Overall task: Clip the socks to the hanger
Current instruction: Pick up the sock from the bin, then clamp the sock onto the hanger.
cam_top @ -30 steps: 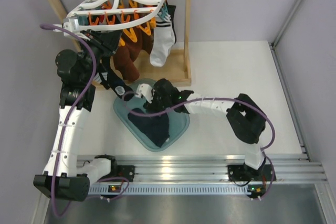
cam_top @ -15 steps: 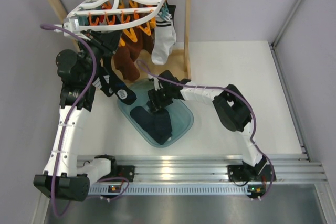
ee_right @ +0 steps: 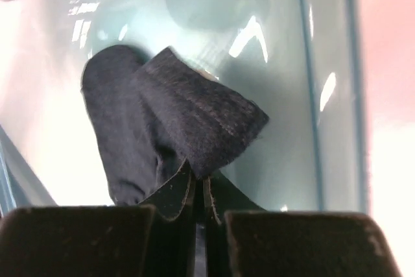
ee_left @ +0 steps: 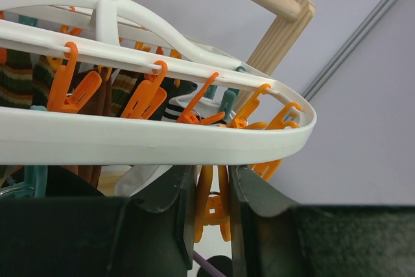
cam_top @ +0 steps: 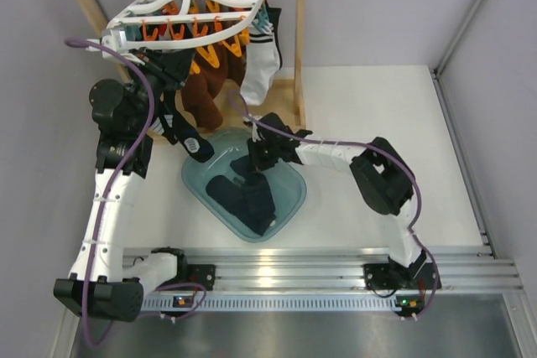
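The white lattice hanger (cam_top: 193, 10) hangs from the wooden rack, its rim (ee_left: 162, 139) filling the left wrist view. Rows of orange clips dangle under it. My left gripper (ee_left: 213, 176) sits just below the rim, shut on one orange clip (ee_left: 212, 211) squeezed between its fingers. Dark socks (cam_top: 250, 200) lie in a translucent teal tub (cam_top: 292, 197). My right gripper (ee_right: 198, 183) is down in the tub, shut on the folded edge of a navy sock (ee_right: 194, 128); in the top view it (cam_top: 253, 162) is at the tub's far side.
The wooden rack frame (cam_top: 299, 48) stands at the back left. Brown socks (cam_top: 204, 94) and a white striped sock (cam_top: 258, 69) hang from the hanger. The tub sits between the two arms, near the rack's base.
My right gripper has moved over the tub, dropped onto the pile and closed on a navy sock. The left gripper still holds the same clip.
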Motion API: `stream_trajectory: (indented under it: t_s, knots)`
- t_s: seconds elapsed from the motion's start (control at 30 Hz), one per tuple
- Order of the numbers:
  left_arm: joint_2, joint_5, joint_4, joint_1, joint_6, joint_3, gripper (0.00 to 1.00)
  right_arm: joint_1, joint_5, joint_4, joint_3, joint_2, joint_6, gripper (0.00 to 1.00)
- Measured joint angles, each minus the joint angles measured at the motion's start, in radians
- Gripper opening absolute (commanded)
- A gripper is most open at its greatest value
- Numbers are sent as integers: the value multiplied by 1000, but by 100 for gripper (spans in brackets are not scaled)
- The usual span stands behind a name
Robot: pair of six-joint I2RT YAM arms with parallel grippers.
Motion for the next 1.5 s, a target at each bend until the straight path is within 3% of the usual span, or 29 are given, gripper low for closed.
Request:
stream_trajectory:
  t_s: [0.13, 0.37, 0.53, 0.73, 1.0, 1.5]
  knots:
    - [0, 2, -2, 0, 4, 0, 0, 12, 74, 130, -177, -196, -244, 0]
    - [-5, 33, -12, 4, 0, 0, 0, 74, 186, 523, -458, -583, -785, 0]
    - [-5, 58, -34, 6, -6, 0, 0, 142, 305, 780, -509, -583, -1181, 0]
    - [-4, 106, -74, 8, -8, 0, 0, 161, 364, 1086, -510, -459, -1520, 0]
    - [3, 162, -116, 14, -9, 1, 0, 162, 365, 1192, -389, -398, -1625, 0]
    - [3, 167, -138, 14, -25, 1, 0, 171, 364, 1241, -341, -401, -1501, 0]
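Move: The right hand, down in the bin, already has one end of a dark sock pinched. The orange clip it is bound for, already gripped in the left fingers, is about 6 cm ahead, 13 cm left and 43 cm up. The bin's other dark sock lies some 9 cm back, 5 cm left and 3 cm lower. The brown sock hangs roughly 8 cm ahead, 11 cm left, 25 cm up; the striped white sock is about 12 cm straight ahead and 31 cm up. Keeping the sock end pinched in shut fingers, the right hand pulls it fast out of the bin, some 34 cm up towards the orange clip, while the wrist swings over by about 115 degrees until the fingers point left, forward and up. The left hand keeps its grip on the clip and draws it about 3.5 cm down and 2 cm right, tipping down slightly. ##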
